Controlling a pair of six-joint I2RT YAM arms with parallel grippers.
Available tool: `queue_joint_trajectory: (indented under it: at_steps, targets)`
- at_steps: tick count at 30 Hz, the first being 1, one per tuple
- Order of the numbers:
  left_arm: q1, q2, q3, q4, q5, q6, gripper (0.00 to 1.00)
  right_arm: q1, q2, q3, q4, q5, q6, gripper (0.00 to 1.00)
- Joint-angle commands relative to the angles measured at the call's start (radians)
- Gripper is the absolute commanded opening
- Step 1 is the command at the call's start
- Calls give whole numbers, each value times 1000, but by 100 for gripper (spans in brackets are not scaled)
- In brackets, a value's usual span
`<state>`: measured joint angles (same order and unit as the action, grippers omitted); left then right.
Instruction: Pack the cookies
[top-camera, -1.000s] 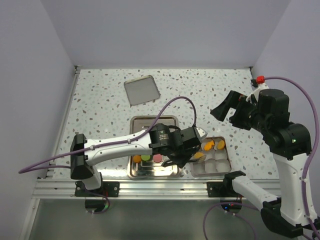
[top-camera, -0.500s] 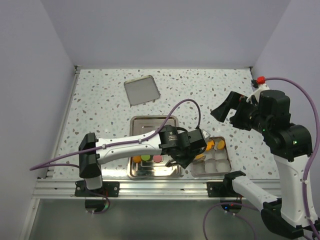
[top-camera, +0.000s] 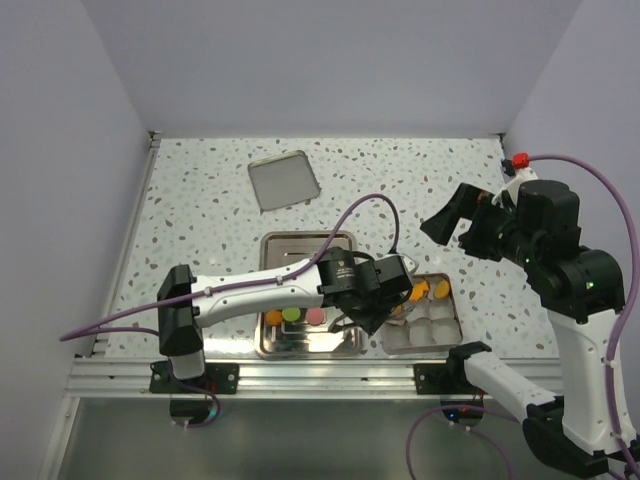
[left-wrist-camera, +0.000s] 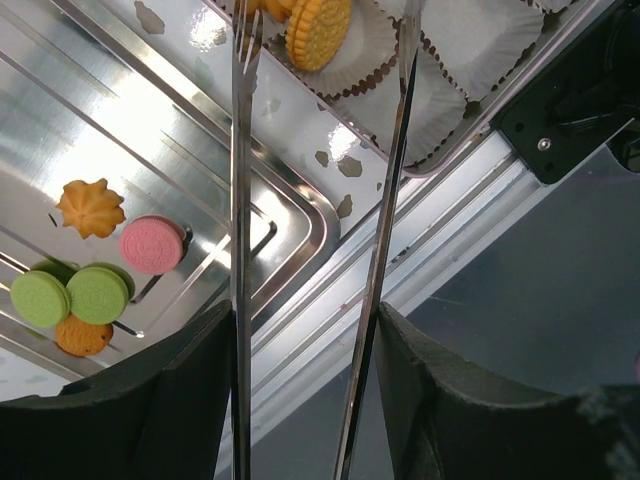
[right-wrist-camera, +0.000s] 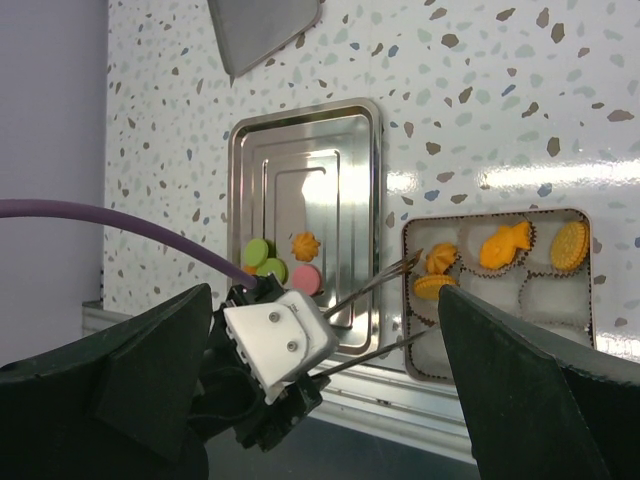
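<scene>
Cookies lie in two places. On the steel tray (top-camera: 300, 248) sit a pink one (left-wrist-camera: 152, 244), two green ones (left-wrist-camera: 68, 296) and orange ones (left-wrist-camera: 90, 207). The square tin (top-camera: 447, 337) with white paper liners holds several orange cookies (right-wrist-camera: 505, 245). My left gripper (top-camera: 388, 287) reaches over the tin's left side and grips thin metal tongs (left-wrist-camera: 238, 200). The tong tips stand apart, with a round orange cookie (left-wrist-camera: 318, 30) lying in a liner between them. My right gripper (top-camera: 462, 228) hangs open and empty, high above the table's right side.
A grey square lid (top-camera: 284, 180) lies flat on the speckled table behind the tray. The metal rail of the table's front edge (left-wrist-camera: 420, 240) runs just below the tin and tray. A purple cable (top-camera: 350, 205) loops over the tray.
The left arm has moved slightly to the right. The tongs have spread, and the orange cookie now rests in its liner. The right arm has stayed still.
</scene>
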<state>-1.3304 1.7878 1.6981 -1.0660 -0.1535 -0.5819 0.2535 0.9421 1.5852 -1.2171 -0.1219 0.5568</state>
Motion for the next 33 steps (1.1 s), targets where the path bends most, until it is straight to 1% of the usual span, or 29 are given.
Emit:
queue_joint_trajectory:
  at_steps: [1, 4, 8, 11, 13, 17, 20, 23, 26, 33]
  targets:
    - [7, -11, 58, -11, -32, 11, 60, 3, -5, -2, 14, 10, -14, 99]
    - [13, -25, 90, -34, -52, 5, 60, 3, -6, -4, 14, 10, -14, 99]
    - [37, -82, 118, -74, -80, -7, 60, 4, -6, -4, 14, 10, -15, 99]
    - [66, -142, 115, -110, -101, -13, 60, 3, -5, -2, 16, 7, -12, 99]
    - [89, -175, 83, -124, -112, -19, 60, 1, -3, -4, 19, 4, -11, 99]
    - [137, -293, -40, -147, -118, -29, 60, 3, -3, -11, 27, -7, -5, 99]
    - [163, -365, -194, -149, -116, -50, 60, 4, -3, -17, 30, -12, -3, 99]
    - [172, -416, -305, -150, -115, -81, 60, 3, -3, -21, 28, -15, -1, 99]
    - [174, -447, -382, -137, -106, -111, 60, 3, -5, -25, 31, -19, 0, 99]
    - [175, -455, -463, -106, -107, -141, 60, 7, -2, -27, 34, -25, 2, 99]
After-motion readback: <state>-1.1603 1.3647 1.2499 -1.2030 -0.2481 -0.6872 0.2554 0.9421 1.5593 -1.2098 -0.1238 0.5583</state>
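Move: The star cookie lies in the metal tray, about 16 cm left of the left hand, 3 cm ahead and 6 cm below. At that height, the pink cookie is 15 cm to the hand's left and level with it, the nearer green one 21 cm left, also level. The just-laid round cookie is 1 cm ahead and 2 cm right. From the right hand, the star is roughly 23 cm left, 7 cm back and 25 cm below. Open and empty, the left hand arcs some 16 cm left from box to tray, rising about 7 cm before sinking. ##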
